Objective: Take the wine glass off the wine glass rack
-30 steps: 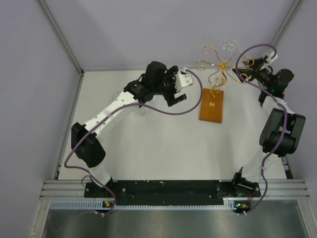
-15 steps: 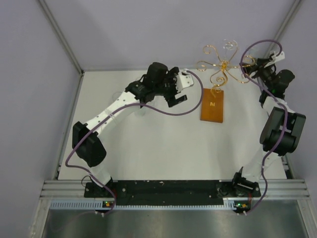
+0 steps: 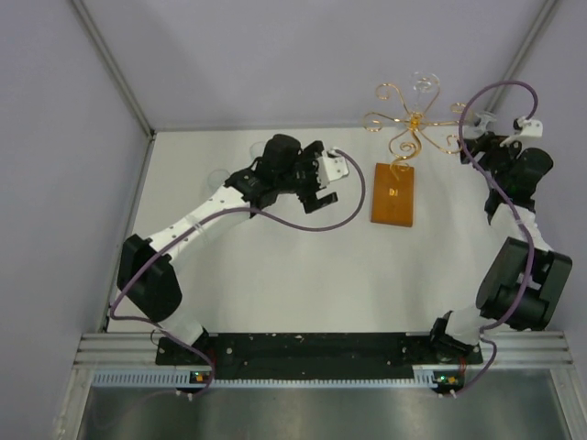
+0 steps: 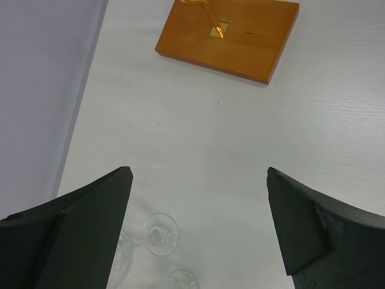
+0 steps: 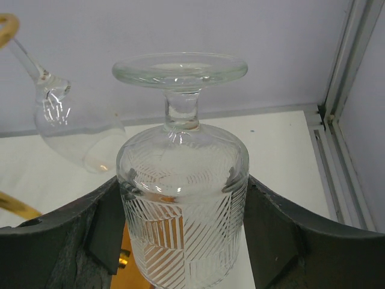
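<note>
In the right wrist view my right gripper (image 5: 183, 198) is shut on the ribbed bowl of a wine glass (image 5: 180, 198), held upside down with its foot on top. It hangs free, right of the wine glass rack (image 3: 413, 121), a gold wire stand on an orange-brown base (image 3: 393, 194). Another wine glass (image 5: 66, 123) still hangs from a gold arm (image 5: 7, 24). My right gripper (image 3: 486, 139) sits just right of the scroll arms. My left gripper (image 3: 319, 174) is open, left of the base (image 4: 231, 39), with nothing between its fingers (image 4: 96, 211).
Two clear wine glasses (image 4: 159, 233) stand on the white table under my left gripper; they show faintly at the back left (image 3: 220, 174). Grey walls close in the table, with a metal frame post (image 5: 349, 90) near my right gripper.
My right gripper has carried the wine glass to the right, away from the rack's arms. My left arm has drawn back and lower.
</note>
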### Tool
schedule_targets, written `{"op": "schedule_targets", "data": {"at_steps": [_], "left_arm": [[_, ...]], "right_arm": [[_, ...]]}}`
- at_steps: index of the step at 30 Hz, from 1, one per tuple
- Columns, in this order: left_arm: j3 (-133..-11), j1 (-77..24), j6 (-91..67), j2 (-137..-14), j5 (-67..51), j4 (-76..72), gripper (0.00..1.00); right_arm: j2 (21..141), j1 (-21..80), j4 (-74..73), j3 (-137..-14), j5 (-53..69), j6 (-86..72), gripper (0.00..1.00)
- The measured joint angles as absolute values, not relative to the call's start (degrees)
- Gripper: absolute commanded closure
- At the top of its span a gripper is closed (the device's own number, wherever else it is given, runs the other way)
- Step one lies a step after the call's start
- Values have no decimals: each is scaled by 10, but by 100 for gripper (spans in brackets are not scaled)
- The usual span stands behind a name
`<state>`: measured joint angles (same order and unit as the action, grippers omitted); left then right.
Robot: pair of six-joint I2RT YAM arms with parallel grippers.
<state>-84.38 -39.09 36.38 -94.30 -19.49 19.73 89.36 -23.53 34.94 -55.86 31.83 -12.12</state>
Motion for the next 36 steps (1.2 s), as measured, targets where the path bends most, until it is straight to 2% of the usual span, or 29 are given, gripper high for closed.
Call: {"op": "schedule_targets", "data": {"at_steps": [5,13,19,25,31,36], "left_arm": [[-772,-390,363,-882,-203,144,2],[-607,-390,353,-734,-209,57,8],[-531,-423,332,-680,-220,-7,14],[-520,-511,303,-725,-220,-74,23],[-530,-596,286,-845,-171,-167,30],[-575,-624,288,-954,-146,-217,35]], "right_arm": [[763,-235,222,-509,273,-143,100],[542,-235,-64,-453,254,-221,100],[494,-235,-220,-446,281,-275,100],[496,-235,-238,-375,343,-363,100],[504,-235,-195,-274,408,-474,100],[543,-235,-138,-211,451,-573,100]]}}
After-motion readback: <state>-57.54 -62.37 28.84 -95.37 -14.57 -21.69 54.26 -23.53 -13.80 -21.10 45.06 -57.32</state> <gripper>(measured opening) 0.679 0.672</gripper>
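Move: The wine glass is upside down in the right gripper, already clear of the rack; from the empty left gripper it lies about 36 cm to the right and 12 cm ahead, at nearly equal height. The right gripper therefore has the left one some 36 cm to its left and 12 cm back. Also from the right gripper, the rack hub is roughly 17 cm left, 3 cm back and 5 cm up; a hanging glass is 12 cm left, 10 cm ahead, about level. Keep the right grip on the bowl and draw the glass back about 23 cm, left and down some 15 cm each, rolling the wrist so its mouth swings from facing down to facing the left gripper. Bring the left gripper back 15 cm, drifting slightly left and up before swinging right and down towards the glass, and narrow its fingers partway without touching. ##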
